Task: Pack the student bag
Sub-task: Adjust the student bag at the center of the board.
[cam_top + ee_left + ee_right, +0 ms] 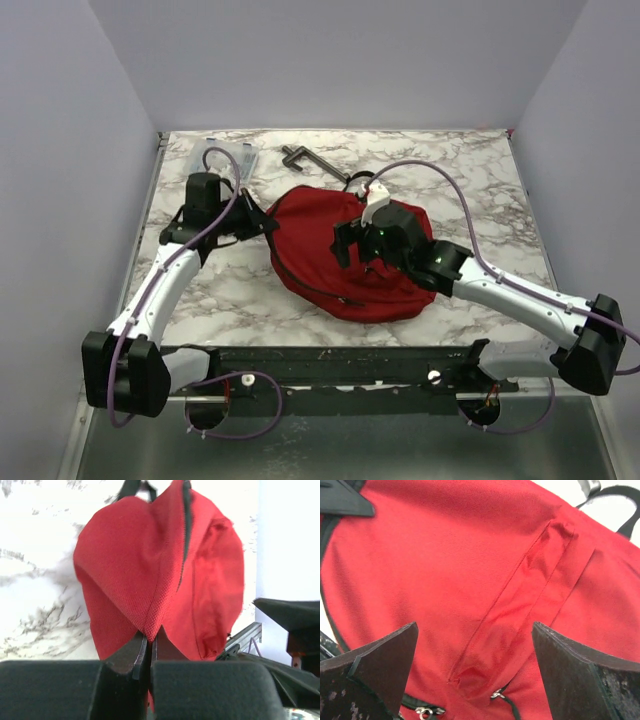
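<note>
The student bag [320, 250], red fabric with dark zippers, lies on the marble table's middle. My left gripper [266, 224] is at the bag's left edge. In the left wrist view it [149, 639] is shut on a pinched fold of the bag's red fabric [150, 580], which rises above the jaws. My right gripper [350, 248] hovers over the bag's right half. The right wrist view shows it [475, 630] wide open with nothing between its fingers, above the front pocket's flap [520, 610] and small metal zipper pulls [496, 695].
A black clamp-like tool [308, 160] lies behind the bag at the back. A clear plastic packet [228, 157] sits at the back left corner. Grey walls close in on both sides, and a dark metal rail [340, 365] runs along the near edge.
</note>
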Controlling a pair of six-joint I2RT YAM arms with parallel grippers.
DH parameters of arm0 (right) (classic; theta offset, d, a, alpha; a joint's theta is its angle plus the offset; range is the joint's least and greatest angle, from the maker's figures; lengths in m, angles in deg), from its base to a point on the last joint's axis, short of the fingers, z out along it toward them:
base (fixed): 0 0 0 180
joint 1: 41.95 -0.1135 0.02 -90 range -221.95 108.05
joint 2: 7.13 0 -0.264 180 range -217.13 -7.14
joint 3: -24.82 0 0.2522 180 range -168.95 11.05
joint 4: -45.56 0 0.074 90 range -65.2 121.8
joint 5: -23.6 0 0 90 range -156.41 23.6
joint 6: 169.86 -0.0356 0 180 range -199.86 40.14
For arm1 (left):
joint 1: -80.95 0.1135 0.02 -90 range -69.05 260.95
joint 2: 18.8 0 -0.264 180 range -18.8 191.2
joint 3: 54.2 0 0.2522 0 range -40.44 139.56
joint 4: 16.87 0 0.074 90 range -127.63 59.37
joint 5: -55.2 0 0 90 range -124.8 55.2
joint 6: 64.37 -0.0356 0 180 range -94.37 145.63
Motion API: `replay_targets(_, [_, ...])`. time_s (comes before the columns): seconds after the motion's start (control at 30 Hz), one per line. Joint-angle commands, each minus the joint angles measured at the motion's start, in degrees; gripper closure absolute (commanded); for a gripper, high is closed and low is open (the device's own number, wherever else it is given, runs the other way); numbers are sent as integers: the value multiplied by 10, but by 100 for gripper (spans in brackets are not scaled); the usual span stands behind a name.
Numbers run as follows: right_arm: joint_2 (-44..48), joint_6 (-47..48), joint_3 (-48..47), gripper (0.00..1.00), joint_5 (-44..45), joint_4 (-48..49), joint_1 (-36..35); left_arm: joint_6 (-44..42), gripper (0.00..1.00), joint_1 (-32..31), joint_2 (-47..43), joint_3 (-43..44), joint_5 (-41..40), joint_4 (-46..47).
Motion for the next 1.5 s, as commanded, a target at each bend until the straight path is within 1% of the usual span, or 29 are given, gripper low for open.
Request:
replay_targets(0.0, [-1,46,-51,0,20,-35,7,-94,100,-1,-60,132,0,-60])
replay_targets(0.13, [12,64,-79,0,-15,-22,9,-154,100,-3,-94,246,-10,-110])
replay_targets(0.2, [22,64,-82,0,-41,-7,9,-174,100,-3,-106,298,-35,-131])
replay_targets(0.3, [27,59,-88,0,-61,-2,9,-193,100,-3,-110,372,-65,-161])
replay_targets(0.37, [29,51,-91,0,-63,-8,9,-202,100,-3,-99,428,-69,-197])
replay_targets(0.53, [39,48,-78,0,-55,-5,9,-195,100,-3,-54,542,-66,-284])
replay_targets(0.6, [41,47,-74,0,-57,-4,9,-168,100,-3,-41,571,-61,-297])
replay_targets(0.67, [41,52,-68,0,-74,3,9,-135,100,-3,-38,578,-59,-292])
replay_targets(0.77, [34,63,-62,0,-124,26,9,-99,100,-3,-33,580,-42,-284])
replay_targets(0.9, [-11,57,-108,0,-204,15,9,-70,100,-5,-28,571,-24,-280])
replay_targets(1.0, [-34,48,-133,0,-234,20,9,-53,100,-11,-20,561,5,-261])
replay_targets(1.13, [-34,35,-136,0,-197,29,8,2,100,-23,6,566,88,-199])
replay_targets(1.2, [-22,29,-128,0,-165,28,8,28,100,-45,27,584,114,-165])
replay_targets(1.27, [-5,21,-117,0,-120,26,9,66,100,-70,53,606,152,-126])
replay_targets(1.33, [15,18,-104,0,-95,26,9,104,100,-98,83,631,192,-84])
replay_targets(1.4, [37,19,-92,0,-78,26,9,122,100,-115,107,654,207,-64])
replay_targets(1.47, [53,19,-84,0,-68,26,9,111,100,-111,104,643,188,-64])
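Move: The left hand already holds the student bag by its left edge. The bag's middle lies about 20 cm to that hand's right, 5 cm back and 8 cm below. The open right hand hovers over the bag, whose middle is almost straight beneath it, roughly 8 cm down. From the left hand, the metal hook tool lies some 12 cm right and 20 cm ahead, the plastic box about 12 cm left and 20 cm ahead, both well below. Fast and almost straight up, the left hand hauls the pinched edge of the bag nearly 30 cm high, drawing back slightly and tipping its fingers up, then swings about 10 cm to the right while turning clockwise. The right hand rises about 10 cm, fingers wide open, and shifts left, then partly back right, ending close beside the bag's right side. ##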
